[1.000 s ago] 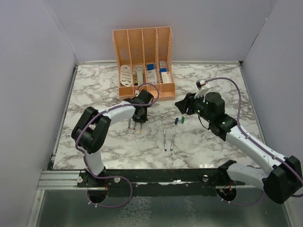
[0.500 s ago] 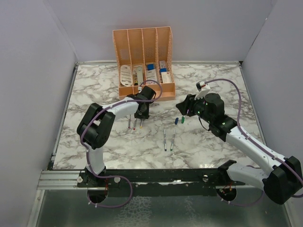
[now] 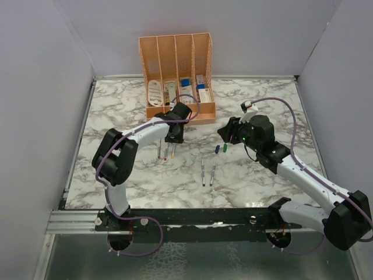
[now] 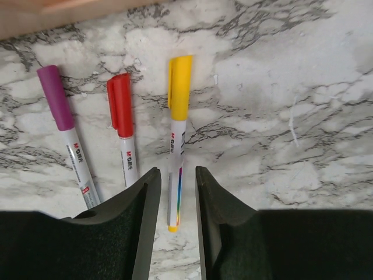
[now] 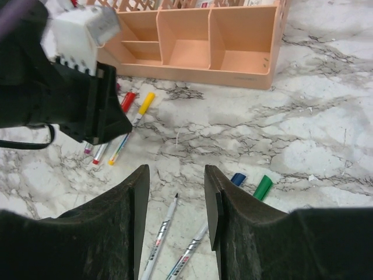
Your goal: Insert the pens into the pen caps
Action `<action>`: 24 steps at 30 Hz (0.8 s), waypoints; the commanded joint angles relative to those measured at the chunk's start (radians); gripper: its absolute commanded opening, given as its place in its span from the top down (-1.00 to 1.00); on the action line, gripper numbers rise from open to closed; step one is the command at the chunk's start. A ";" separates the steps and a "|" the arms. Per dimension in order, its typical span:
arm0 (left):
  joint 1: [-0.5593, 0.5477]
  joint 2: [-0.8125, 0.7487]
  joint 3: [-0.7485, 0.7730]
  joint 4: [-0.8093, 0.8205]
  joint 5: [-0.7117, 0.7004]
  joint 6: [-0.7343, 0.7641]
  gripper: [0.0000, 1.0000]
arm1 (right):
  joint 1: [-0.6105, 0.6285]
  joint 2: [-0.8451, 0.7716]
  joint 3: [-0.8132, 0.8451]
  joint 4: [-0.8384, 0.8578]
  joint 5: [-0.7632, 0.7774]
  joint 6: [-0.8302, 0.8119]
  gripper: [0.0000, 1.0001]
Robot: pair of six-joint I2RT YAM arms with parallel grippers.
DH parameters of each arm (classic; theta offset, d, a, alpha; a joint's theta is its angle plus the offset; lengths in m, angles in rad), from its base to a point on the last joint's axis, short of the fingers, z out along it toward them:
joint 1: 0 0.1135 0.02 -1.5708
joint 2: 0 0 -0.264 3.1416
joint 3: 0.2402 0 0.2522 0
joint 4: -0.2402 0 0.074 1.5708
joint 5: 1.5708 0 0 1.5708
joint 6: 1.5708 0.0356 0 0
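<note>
Three capped pens lie side by side on the marble: purple, red and yellow. My left gripper is open just above the yellow pen's tail, its jaws on either side without touching it. Two uncapped pens lie near the table's middle. A loose blue pen cap and a green pen cap rest to their right. My right gripper hovers open above the marble near those caps, holding nothing.
A peach organiser with white boxes and cards stands at the back of the table, just behind the left gripper. Grey walls close in both sides. The right gripper sits a short way right of the left one.
The left gripper's jaws have parted and let go of the yellow pen, which now lies on the marble; the wrist shifted slightly toward the organiser. The right arm barely moved.
</note>
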 commanded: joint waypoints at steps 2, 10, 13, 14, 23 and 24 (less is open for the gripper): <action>0.006 -0.120 0.059 -0.018 -0.002 0.012 0.33 | 0.008 0.029 0.013 -0.038 0.081 0.021 0.16; -0.039 -0.188 0.004 -0.021 0.088 -0.046 0.33 | 0.008 0.085 0.041 -0.135 0.204 0.080 0.17; -0.098 -0.196 -0.011 -0.027 0.111 -0.065 0.33 | 0.008 0.133 0.061 -0.189 0.248 0.104 0.18; -0.118 -0.189 -0.012 -0.032 0.116 -0.071 0.33 | 0.008 0.147 0.066 -0.205 0.254 0.112 0.19; -0.262 -0.114 -0.014 -0.083 0.164 -0.121 0.31 | 0.008 0.202 0.071 -0.250 0.262 0.155 0.22; -0.271 -0.113 -0.018 -0.083 0.170 -0.127 0.30 | 0.008 0.202 0.071 -0.252 0.262 0.156 0.22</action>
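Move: The blue pen, the nearer of the two bare pens, lies about 12 cm to the right of the left hand and 13 cm back, some 2 cm lower; the green pen is 3 cm farther right. The capped yellow pen lies almost directly under that hand, its middle about 1 cm ahead. The blue cap is about 3 cm ahead of the right hand, neither left nor right, and 16 cm below; the green cap sits 3 cm to its right. Leaving the capped yellow pen untouched on the table, the left hand first lifts about 7 cm, then swings back and right some 9 cm each way towards the blue pen, sinking slightly and turning about 15 degrees clockwise, fingers still parted. Towards the blue and green caps the right hand sinks about 9 cm, drifting 4 cm right while tipping its open fingers downwards and turning clockwise. ##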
